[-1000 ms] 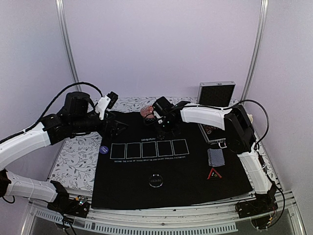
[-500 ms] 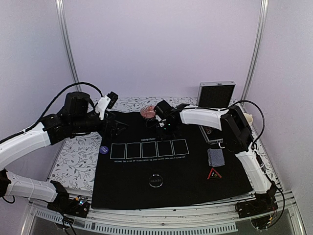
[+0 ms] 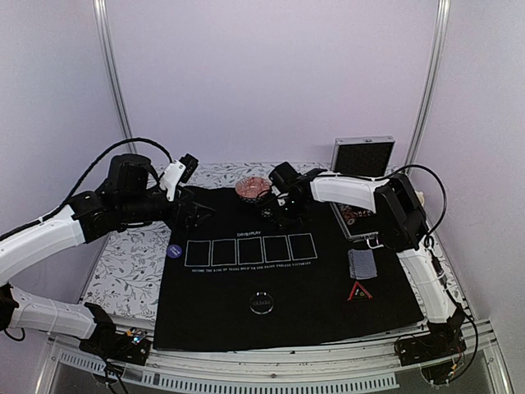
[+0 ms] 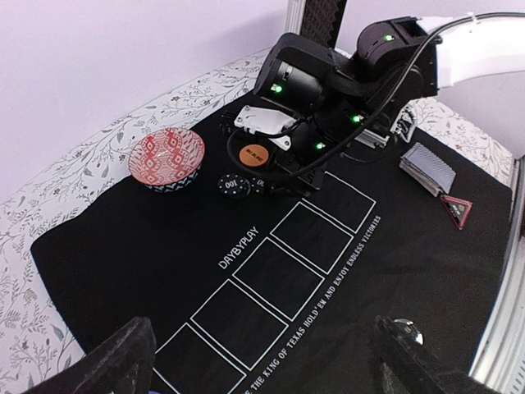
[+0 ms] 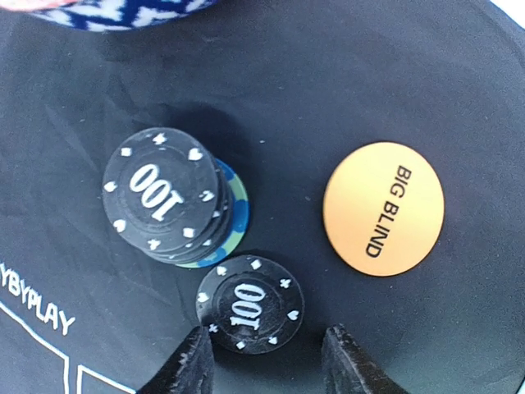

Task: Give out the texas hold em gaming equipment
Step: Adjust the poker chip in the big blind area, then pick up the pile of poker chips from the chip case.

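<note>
In the right wrist view a stack of black "100" chips rests on a teal chip, and a single black "100" chip lies flat on the mat beside it. An orange "BIG BLIND" button lies to their right. My right gripper is open low over the mat, the single chip just ahead of its fingertips, untouched. My left gripper hovers open and empty above the mat's left half. The card deck, red-edged triangle, blue button and black button lie on the mat.
A red patterned bowl stands at the mat's far edge, close to my right gripper. The silver case stands open at the back right, its tray holding more chips. The black mat shows five white rectangles.
My right gripper has shifted slightly rightward, away from the bowl, its jaws narrowing a little. The left arm has not moved.
</note>
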Robot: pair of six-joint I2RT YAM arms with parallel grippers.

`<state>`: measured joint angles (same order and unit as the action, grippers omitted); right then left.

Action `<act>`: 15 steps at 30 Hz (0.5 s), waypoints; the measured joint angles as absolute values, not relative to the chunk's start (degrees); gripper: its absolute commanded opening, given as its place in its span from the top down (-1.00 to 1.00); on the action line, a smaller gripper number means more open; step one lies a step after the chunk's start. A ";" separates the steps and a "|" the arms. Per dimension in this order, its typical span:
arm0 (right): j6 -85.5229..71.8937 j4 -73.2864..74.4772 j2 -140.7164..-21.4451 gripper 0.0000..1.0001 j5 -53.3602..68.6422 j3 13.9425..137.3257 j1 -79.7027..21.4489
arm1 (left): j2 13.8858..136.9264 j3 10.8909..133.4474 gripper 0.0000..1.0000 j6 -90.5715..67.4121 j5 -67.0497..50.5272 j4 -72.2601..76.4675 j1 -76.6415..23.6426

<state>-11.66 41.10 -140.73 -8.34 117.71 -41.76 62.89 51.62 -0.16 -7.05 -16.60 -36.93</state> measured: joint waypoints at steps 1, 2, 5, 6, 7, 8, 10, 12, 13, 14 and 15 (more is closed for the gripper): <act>-10.94 41.06 -140.42 -0.12 -7.86 117.56 -41.71 | 62.89 51.59 -0.83 -0.14 -7.05 -16.60 -36.93; -10.22 40.86 -139.79 -0.18 -7.25 116.99 -41.67 | 62.92 51.59 -0.83 -0.14 -7.05 -16.60 -36.93; -3.97 39.68 -133.10 -0.32 -4.12 110.24 -41.58 | 62.96 51.59 -0.83 -0.03 -7.03 -16.58 -36.93; -1.06 39.62 -129.97 -0.34 -3.31 107.85 -41.47 | 63.00 51.59 -0.83 -0.01 -7.03 -16.56 -36.93; 1.67 39.40 -127.20 -0.35 -2.52 105.95 -41.36 | 63.05 51.59 -0.83 -0.01 -7.03 -16.58 -36.93; 5.26 38.87 -123.46 -0.37 -1.63 103.33 -41.12 | 63.05 51.57 -0.83 0.01 -7.05 -16.58 -36.93; 13.54 37.74 -115.31 -0.41 1.28 97.71 -40.05 | 63.05 51.59 -0.83 0.01 -7.05 -16.56 -36.91; 21.74 36.84 -108.01 -0.42 5.56 92.64 -37.45 | 63.05 51.59 -0.83 0.01 -7.03 -16.56 -36.86; 26.11 36.67 -104.90 -0.42 8.01 90.24 -35.38 | 63.05 51.57 -0.83 0.01 -7.03 -16.56 -36.84; 30.61 36.51 -102.52 -0.43 9.65 88.20 -33.21 | 63.05 51.57 -0.83 0.01 -7.05 -16.56 -36.84; 34.52 36.49 -100.75 -0.43 10.83 86.43 -30.94 | 63.05 51.57 -0.83 0.01 -7.03 -16.58 -36.84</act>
<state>34.52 36.49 -100.75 10.83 86.43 -30.94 63.05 51.57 0.01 -7.03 -16.58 -36.84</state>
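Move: The open chip case, the way the right hand is heading, has its middle about 24 cm to this hand's right and 1 cm ahead, at nearly its height. The loose 100 chip lies right under the fingertips, about 1 cm ahead and 1 cm left. The orange big blind button is some 6 cm ahead and 2 cm right, the stack of 100 chips 3 cm ahead and 5 cm left. From the left hand, the case is roughly 45 cm right, 18 cm ahead and 21 cm lower. The right fingers come free of the loose 100 chip, spreading wider as they leave. The hand climbs about 16 cm, at first drawing back some 6 cm towards the base, then swinging roughly 10 cm right, towards the side where the chip case stands; the wrist turns nearly 40 degrees counter-clockwise and tips up a little. ##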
